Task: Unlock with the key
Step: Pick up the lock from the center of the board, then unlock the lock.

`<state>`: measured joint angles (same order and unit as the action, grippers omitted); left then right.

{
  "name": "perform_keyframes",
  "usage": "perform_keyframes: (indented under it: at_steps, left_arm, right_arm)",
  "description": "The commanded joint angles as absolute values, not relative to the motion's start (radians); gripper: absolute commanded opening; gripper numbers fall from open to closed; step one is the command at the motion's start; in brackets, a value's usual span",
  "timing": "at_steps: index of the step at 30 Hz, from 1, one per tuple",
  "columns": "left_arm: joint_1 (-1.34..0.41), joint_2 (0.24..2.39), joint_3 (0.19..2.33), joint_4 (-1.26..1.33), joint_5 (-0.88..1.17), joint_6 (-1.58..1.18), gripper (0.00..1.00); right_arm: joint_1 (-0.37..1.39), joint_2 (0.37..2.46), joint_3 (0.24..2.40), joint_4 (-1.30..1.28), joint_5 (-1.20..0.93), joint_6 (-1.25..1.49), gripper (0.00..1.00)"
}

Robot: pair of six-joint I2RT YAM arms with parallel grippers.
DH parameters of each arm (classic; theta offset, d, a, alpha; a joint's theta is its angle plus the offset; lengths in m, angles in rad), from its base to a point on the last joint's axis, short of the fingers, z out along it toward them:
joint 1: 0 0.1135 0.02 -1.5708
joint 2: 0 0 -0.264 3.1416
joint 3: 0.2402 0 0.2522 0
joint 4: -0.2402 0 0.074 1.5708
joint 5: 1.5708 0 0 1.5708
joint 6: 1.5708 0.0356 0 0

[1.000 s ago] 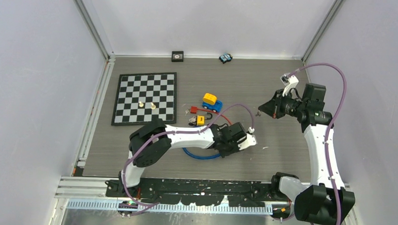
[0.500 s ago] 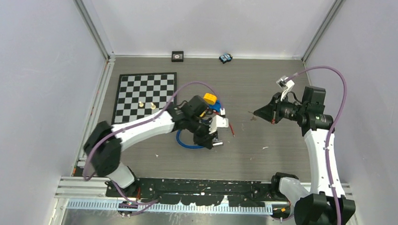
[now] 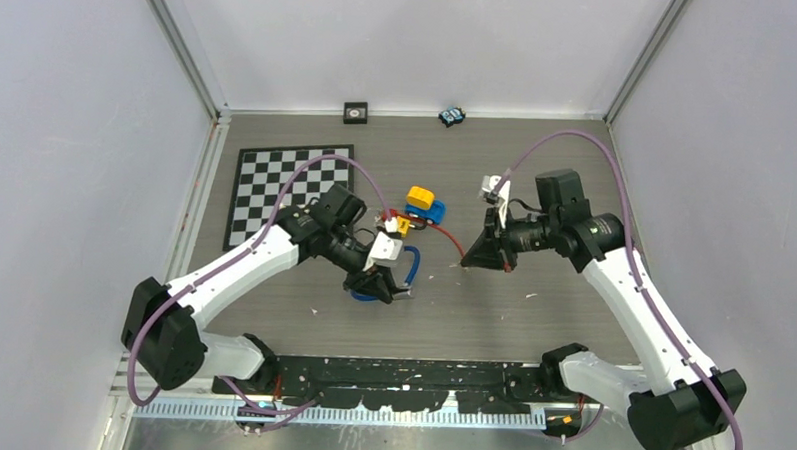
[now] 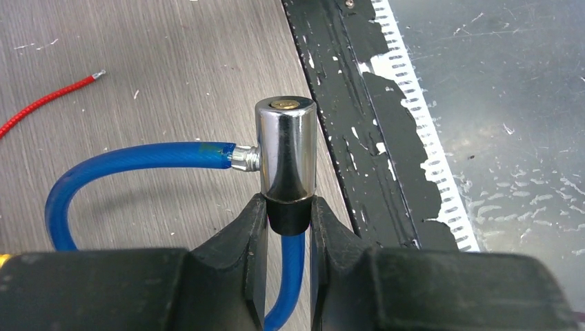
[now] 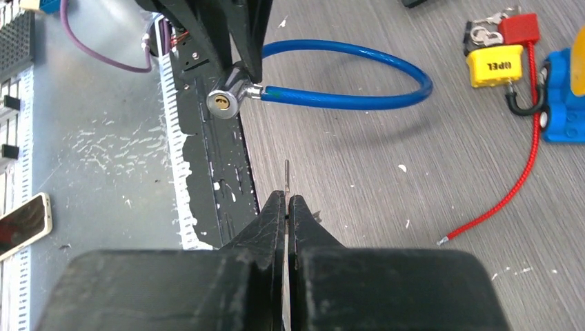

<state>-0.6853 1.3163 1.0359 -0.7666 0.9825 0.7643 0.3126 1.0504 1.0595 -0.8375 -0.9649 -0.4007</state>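
A blue cable lock (image 3: 410,266) lies looped on the wooden table. Its chrome cylinder (image 4: 285,148) is pinched at its black base by my left gripper (image 4: 288,210), with the brass keyhole end pointing away from the wrist. In the right wrist view the keyhole face (image 5: 222,102) looks toward the camera. My right gripper (image 5: 285,200) is shut on the key, whose thin blade (image 5: 287,176) sticks out past the fingertips, short of the keyhole and to its right. From above, the left gripper (image 3: 378,279) and the right gripper (image 3: 468,261) face each other, apart.
A yellow padlock (image 5: 494,65) with a red tag (image 5: 519,27), a blue and yellow toy car (image 3: 423,204) and a red cord (image 5: 503,193) lie behind the lock. A chessboard (image 3: 290,196) sits at the left. The black base rail (image 4: 359,138) runs close by the cylinder.
My left arm has swung back left, carrying the lock cylinder toward the table's middle. My right arm has come left and down, bringing the key close to the cylinder.
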Motion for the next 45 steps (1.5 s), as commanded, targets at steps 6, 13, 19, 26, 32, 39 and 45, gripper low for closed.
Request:
perform_keyframes:
  at_steps: [6, 13, 19, 26, 32, 39, 45]
  left_arm:
    - [-0.598, 1.264, 0.992, -0.829, 1.172, 0.988, 0.0]
    - [-0.579, 1.296, 1.019, -0.907, 1.219, 1.024, 0.0]
    - [-0.564, 1.38, 1.086, -1.066, 1.261, 1.133, 0.0]
    - [-0.544, 1.513, 1.188, -1.273, 1.294, 1.295, 0.0]
    - [-0.536, 1.583, 1.245, -1.369, 1.292, 1.351, 0.0]
    - [-0.528, 1.604, 1.239, -1.362, 1.286, 1.341, 0.0]
    - [-0.525, 1.618, 1.244, -1.365, 1.288, 1.337, 0.0]
  right_arm:
    - [0.498, 1.094, 1.135, -0.784, -0.887, -0.457, 0.0]
    - [0.699, 1.1, 1.149, -0.736, -0.687, -0.607, 0.01]
    - [0.805, 1.126, 1.208, -0.763, -0.538, -0.729, 0.0]
    - [0.902, 1.147, 1.249, -0.777, -0.416, -0.773, 0.0]
    - [0.979, 1.161, 1.273, -0.799, -0.349, -0.794, 0.0]
    - [1.04, 1.166, 1.288, -0.82, -0.304, -0.812, 0.01]
    - [1.069, 1.175, 1.285, -0.813, -0.285, -0.816, 0.0]
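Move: The lock's silver barrel, keyhole end facing the right hand, lies about 11 cm to the right hand's left, 5 cm back and 5 cm below it. Down on the table, some 21 cm below, the red cable's loose end is about 13 cm ahead and 2 cm right, the yellow padlock about 20 cm ahead and 12 cm left. The left hand already grips the lock, its middle about 3 cm right and 1 cm back, level; the key is some 12 cm right, 4 cm ahead and 4 cm above. Key still pinched, the right hand closes in on the keyhole without visible contact, going about 9 cm left and 4 cm back, slowing towards the end; it rolls some 45 degrees, counter-clockwise seen from its wrist, and dips its fingers further. The left hand keeps its grip on the lock, eases 2 cm left and swings its fingers some 15 degrees back towards the base and more level. ##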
